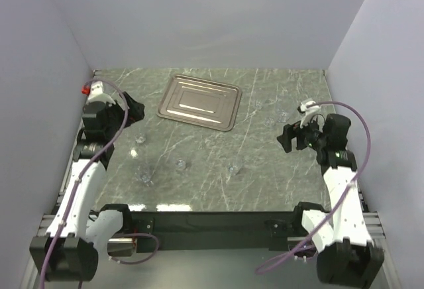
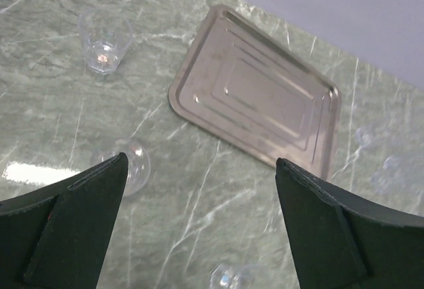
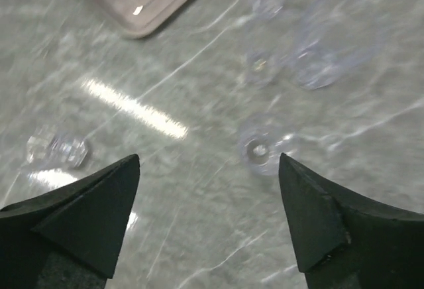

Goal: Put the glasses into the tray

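Observation:
The silver tray [image 1: 199, 101] lies flat at the back middle of the marble table, with nothing in it. Several tiny clear glasses stand scattered in front of it, such as one glass [image 1: 140, 138] near the left arm and another glass [image 1: 234, 167] at the middle. My left gripper [image 1: 136, 110] hovers open left of the tray. In its wrist view the tray [image 2: 255, 93] is ahead, with one glass [image 2: 104, 42] upright and one glass [image 2: 130, 162] by the left finger. My right gripper [image 1: 286, 138] hangs open over the right side, empty, with a glass [image 3: 260, 148] just ahead of its right finger.
More clear glasses [image 1: 281, 113] cluster right of the tray, seen blurred in the right wrist view as a larger glass [image 3: 324, 50]. One glass [image 3: 56, 148] lies on its side. Grey walls close the table at left, back and right.

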Tool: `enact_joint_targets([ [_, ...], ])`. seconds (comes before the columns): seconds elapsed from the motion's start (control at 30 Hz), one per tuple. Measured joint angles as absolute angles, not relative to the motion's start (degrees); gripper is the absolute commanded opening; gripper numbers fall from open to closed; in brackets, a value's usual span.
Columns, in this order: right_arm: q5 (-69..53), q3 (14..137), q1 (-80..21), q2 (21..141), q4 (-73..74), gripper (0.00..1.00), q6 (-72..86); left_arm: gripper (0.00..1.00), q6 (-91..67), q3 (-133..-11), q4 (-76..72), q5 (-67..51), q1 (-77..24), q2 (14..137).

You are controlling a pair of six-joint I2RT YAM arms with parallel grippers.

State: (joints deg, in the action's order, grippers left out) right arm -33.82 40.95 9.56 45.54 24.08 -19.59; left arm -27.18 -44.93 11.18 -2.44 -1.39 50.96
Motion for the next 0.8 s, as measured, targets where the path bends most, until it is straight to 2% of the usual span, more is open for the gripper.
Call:
enact_joint_targets([
  [0.1,-37.34,42.54,9.56,51.31,27.4,0.88,-22.37,0.99,-30.11,-49.34,11.51,-4.19,2.11,56.45],
  [0.2,-38.76,42.54,9.56,50.65,30.13,0.89,-23.83,0.99,-33.34,-54.22,11.62,-6.0,5.98,63.75],
  [0.3,-39.18,42.54,9.56,47.62,30.61,0.89,-24.56,0.92,-36.05,-58.41,12.08,-7.05,9.17,71.44],
  [0.33,-39.2,42.54,9.56,46.33,30.61,0.89,-24.71,0.86,-36.88,-59.72,12.49,-7.4,10.07,73.89],
  [0.43,-39.16,42.54,9.56,44.14,30.61,0.89,-25.06,0.77,-38.74,-64.99,15.44,-8.73,12.58,83.0],
  [0.63,-37.98,42.15,9.56,42.87,30.65,0.89,-25.28,0.68,-39.83,-75.53,18.92,-9.19,13.96,100.12],
  [0.8,-36.86,41.54,9.56,41.06,30.68,0.89,-25.28,0.58,-39.83,-81.56,22.2,-8.12,13.91,107.0],
])
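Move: The far-left glass, the one aimed at, stands about 20 cm ahead of the left hand, some 7 cm to its left and 20 cm below. Another glass is nearer in, about 6 cm ahead and 4 cm left of that hand. The tray's middle is roughly 21 cm ahead of it and 23 cm right. From the right hand the far-left glass lies some 63 cm to the left, 25 cm ahead and 16 cm down. To the far-left glass goes the left hand, still empty: it swings forward about 15 cm and left about 10 cm, then plunges some 13 cm while still reaching, tipping its fingers down about 30 degrees and narrowing them to under two thirds open. No touch is seen. The right hand dips about 2 cm, rises again and eases back a little. ##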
